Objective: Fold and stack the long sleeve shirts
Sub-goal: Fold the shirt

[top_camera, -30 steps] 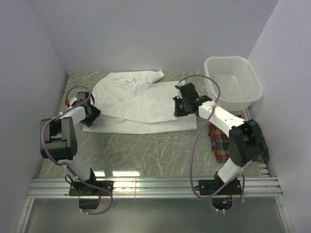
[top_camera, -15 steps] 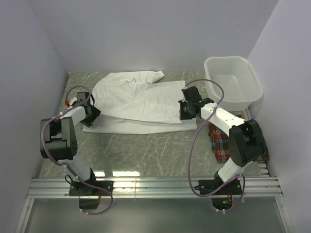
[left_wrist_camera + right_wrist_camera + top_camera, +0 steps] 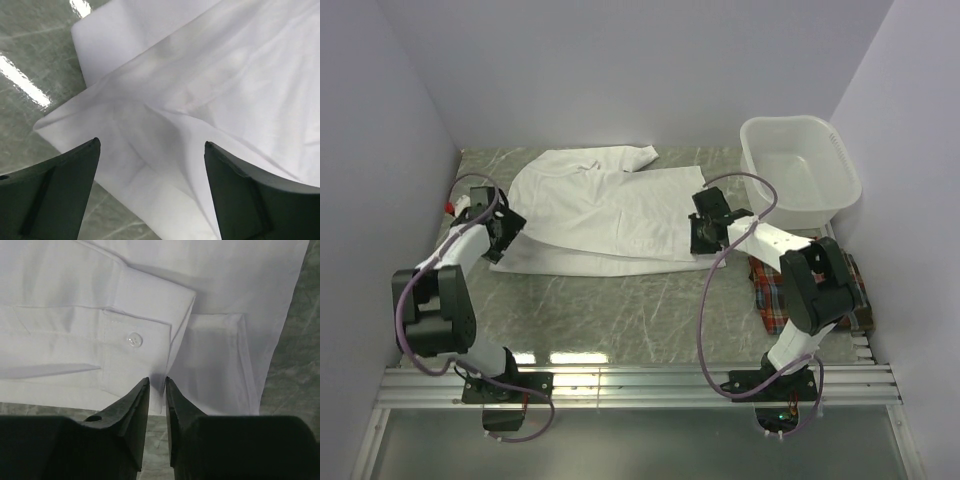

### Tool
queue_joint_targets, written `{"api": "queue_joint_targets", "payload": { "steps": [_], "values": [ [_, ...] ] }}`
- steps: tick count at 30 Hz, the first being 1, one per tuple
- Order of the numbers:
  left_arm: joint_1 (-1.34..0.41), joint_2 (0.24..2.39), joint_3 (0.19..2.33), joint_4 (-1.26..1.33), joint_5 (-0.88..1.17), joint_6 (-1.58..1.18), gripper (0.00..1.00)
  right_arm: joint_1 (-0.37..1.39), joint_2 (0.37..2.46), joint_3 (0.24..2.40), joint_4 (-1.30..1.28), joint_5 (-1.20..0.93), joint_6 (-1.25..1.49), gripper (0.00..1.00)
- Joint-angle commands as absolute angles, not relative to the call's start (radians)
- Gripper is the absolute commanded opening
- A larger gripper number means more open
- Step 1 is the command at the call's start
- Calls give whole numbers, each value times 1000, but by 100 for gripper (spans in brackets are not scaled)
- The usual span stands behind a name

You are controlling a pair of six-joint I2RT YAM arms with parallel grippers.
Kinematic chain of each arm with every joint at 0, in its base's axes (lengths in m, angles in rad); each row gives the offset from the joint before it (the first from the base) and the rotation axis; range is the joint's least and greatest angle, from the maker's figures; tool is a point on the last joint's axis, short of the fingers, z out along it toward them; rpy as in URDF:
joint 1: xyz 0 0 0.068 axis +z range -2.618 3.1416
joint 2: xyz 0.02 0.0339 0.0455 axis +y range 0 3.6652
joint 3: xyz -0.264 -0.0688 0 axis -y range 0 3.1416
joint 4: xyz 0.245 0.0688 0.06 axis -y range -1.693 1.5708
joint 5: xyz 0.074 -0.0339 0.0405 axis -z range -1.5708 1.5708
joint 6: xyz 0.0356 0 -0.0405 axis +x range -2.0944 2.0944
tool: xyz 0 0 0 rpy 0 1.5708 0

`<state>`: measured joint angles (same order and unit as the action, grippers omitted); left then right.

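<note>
The white long sleeve shirt (image 3: 600, 205) lies spread at the back of the table, with a sleeve folded across its body. My left gripper (image 3: 503, 232) stands wide open over the shirt's lower left corner (image 3: 100, 130), with cloth below its fingers (image 3: 151, 145). My right gripper (image 3: 700, 235) is at the shirt's right edge. Its jaws are a narrow slit apart (image 3: 157, 381), right at the buttoned cuff (image 3: 134, 340), whose edge runs into the gap. The plaid shirt (image 3: 775, 295) lies crumpled at the right, partly under my right arm.
A white plastic basin (image 3: 790, 120) stands at the back right, close to my right arm. Bare marble table (image 3: 620, 310) runs in front of the white shirt. Walls close in on the left, back and right, and a metal rail crosses the near edge.
My right gripper carried the sleeve cuff right and toward the near edge of the shirt, then parted its jaws a little. My left gripper opened wider and its elbow dropped nearer.
</note>
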<state>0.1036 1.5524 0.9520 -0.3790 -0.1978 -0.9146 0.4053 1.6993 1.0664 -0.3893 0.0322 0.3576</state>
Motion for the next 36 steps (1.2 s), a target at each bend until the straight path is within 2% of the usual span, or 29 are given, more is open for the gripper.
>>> {"api": "queue_joint_targets", "payload": {
  "steps": [1,4,5,8,11,18,21,23,30,36],
  "values": [
    [107,1403,945,-425,-186,-934,91,408,1638,1057,-354,63,368,29],
    [107,1301,924,-437,-175,-922,91,413,1545,1042,-353,67,377,36],
    [107,1281,922,-442,-170,-920,92,411,1530,1040,-354,67,380,41],
    [106,1230,910,-437,-120,-916,91,411,1467,1037,-350,68,397,46],
    [98,1238,907,-385,-28,-920,86,413,1421,1026,-286,22,428,48],
    [-32,1385,917,-161,32,-968,66,413,1472,965,79,-228,632,49],
    [-29,1454,885,-100,8,-1018,56,408,1528,934,213,-248,693,49],
    [-20,1483,847,-66,3,-1049,52,405,1597,925,270,-261,709,49],
    [41,1606,766,26,3,-1123,48,348,1747,839,410,-267,785,49],
    [75,1556,681,9,3,-1160,48,301,1712,752,403,-235,764,48]
  ]
}}
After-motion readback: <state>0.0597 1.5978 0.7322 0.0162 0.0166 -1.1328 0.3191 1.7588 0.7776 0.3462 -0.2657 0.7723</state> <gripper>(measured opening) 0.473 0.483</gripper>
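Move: The left hand goes for the shirt's folded layer about 6 cm to its right, 2 cm ahead and 4 cm below; the shirt's near-left corner is some 6 cm back and 3 cm left. For the right hand, the placket of that layer is about 5 cm left, 3 cm ahead and 1 cm below. The white basket stands roughly 17 cm ahead and 23 cm right of it, the plaid shirts 9 cm back and 26 cm right. Both hands arc about 10 cm up, inward, then down to the shirt's folded layer, left narrowing, right opening. ##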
